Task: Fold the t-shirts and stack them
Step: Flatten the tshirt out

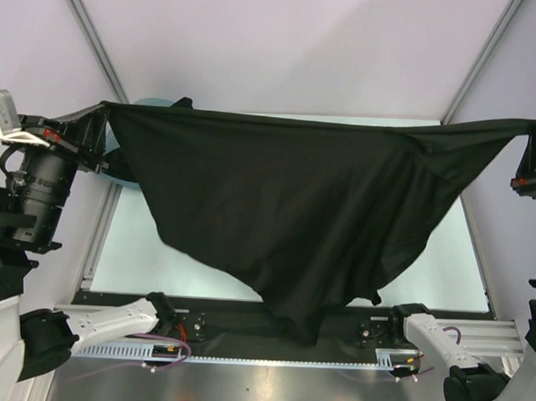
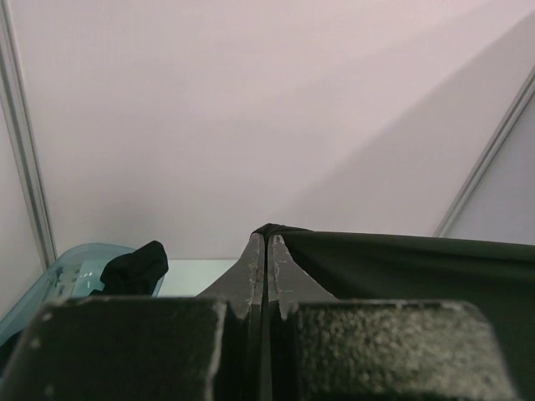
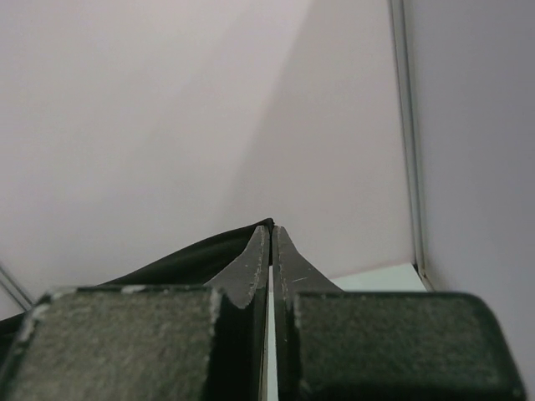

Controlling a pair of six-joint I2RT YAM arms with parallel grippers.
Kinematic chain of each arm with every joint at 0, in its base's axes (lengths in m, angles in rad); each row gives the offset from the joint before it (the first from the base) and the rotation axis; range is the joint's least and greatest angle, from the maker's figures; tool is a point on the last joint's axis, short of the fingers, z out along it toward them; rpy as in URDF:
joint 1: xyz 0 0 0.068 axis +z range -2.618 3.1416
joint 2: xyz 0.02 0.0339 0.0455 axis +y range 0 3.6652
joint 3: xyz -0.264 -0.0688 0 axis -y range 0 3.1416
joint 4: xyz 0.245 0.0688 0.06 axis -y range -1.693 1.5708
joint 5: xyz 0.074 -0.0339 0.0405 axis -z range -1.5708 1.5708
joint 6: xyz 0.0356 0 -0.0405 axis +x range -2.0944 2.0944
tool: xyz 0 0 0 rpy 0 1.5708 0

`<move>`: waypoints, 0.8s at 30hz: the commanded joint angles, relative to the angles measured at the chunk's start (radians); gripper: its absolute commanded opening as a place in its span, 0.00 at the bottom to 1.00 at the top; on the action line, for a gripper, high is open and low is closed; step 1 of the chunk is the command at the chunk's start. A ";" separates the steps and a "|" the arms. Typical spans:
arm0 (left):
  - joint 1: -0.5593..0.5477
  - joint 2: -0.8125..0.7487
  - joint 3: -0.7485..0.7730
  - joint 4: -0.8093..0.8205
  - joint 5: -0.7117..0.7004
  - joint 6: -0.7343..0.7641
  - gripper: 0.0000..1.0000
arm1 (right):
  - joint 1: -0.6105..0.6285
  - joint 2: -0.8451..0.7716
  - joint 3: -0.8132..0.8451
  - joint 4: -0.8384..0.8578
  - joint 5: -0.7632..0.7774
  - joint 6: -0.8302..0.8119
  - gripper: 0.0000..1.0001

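A black t-shirt (image 1: 294, 201) hangs stretched wide in the air above the table, its lower part sagging to a point near the front edge. My left gripper (image 1: 102, 115) is shut on its left corner; in the left wrist view the cloth (image 2: 401, 267) runs off rightward from the closed fingertips (image 2: 267, 238). My right gripper (image 1: 533, 132) is shut on the right corner; in the right wrist view the cloth (image 3: 201, 255) trails left from the tips (image 3: 272, 230). More black cloth (image 2: 134, 269) lies in the tub.
A teal plastic tub (image 2: 71, 271) stands at the table's far left, partly behind the held shirt (image 1: 152, 102). The pale tabletop (image 1: 143, 249) shows under the shirt. White walls with metal frame posts (image 1: 89, 36) enclose the cell. The arm bases (image 1: 132, 323) sit at the near edge.
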 commanded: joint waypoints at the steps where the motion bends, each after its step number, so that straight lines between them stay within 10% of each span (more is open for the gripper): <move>1: 0.015 0.006 0.020 0.009 -0.025 0.016 0.00 | 0.002 0.001 0.036 0.046 0.138 -0.044 0.00; 24: 0.015 -0.089 -0.024 -0.015 0.195 -0.096 0.01 | 0.002 -0.045 0.289 -0.105 0.061 0.100 0.00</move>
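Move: I hold the t-shirt stretched between both hands, high over the table. The table's middle, where there is room to lay it, is roughly 60 cm below my left hand, 10 cm ahead and 30 cm to its right; from my right hand it is equally low, 13 cm ahead, 30 cm left. The hanging shirt's middle lies about 20 cm below that hand, 30 cm left and 3 cm back. The blue bin lies some 30 cm ahead of my left hand, 15 cm to its left, 55 cm below. I tug the shirt back towards me by its two pinched ends, right hand leading: after a tiny forward start it draws back about 11 cm, rising some 4 cm, its fingers tipping up. My left hand first hangs nearly still, then follows back about 5 cm and swivels roughly 15 degrees clockwise. Both grips stay shut on the cloth, its top edge still taut. ##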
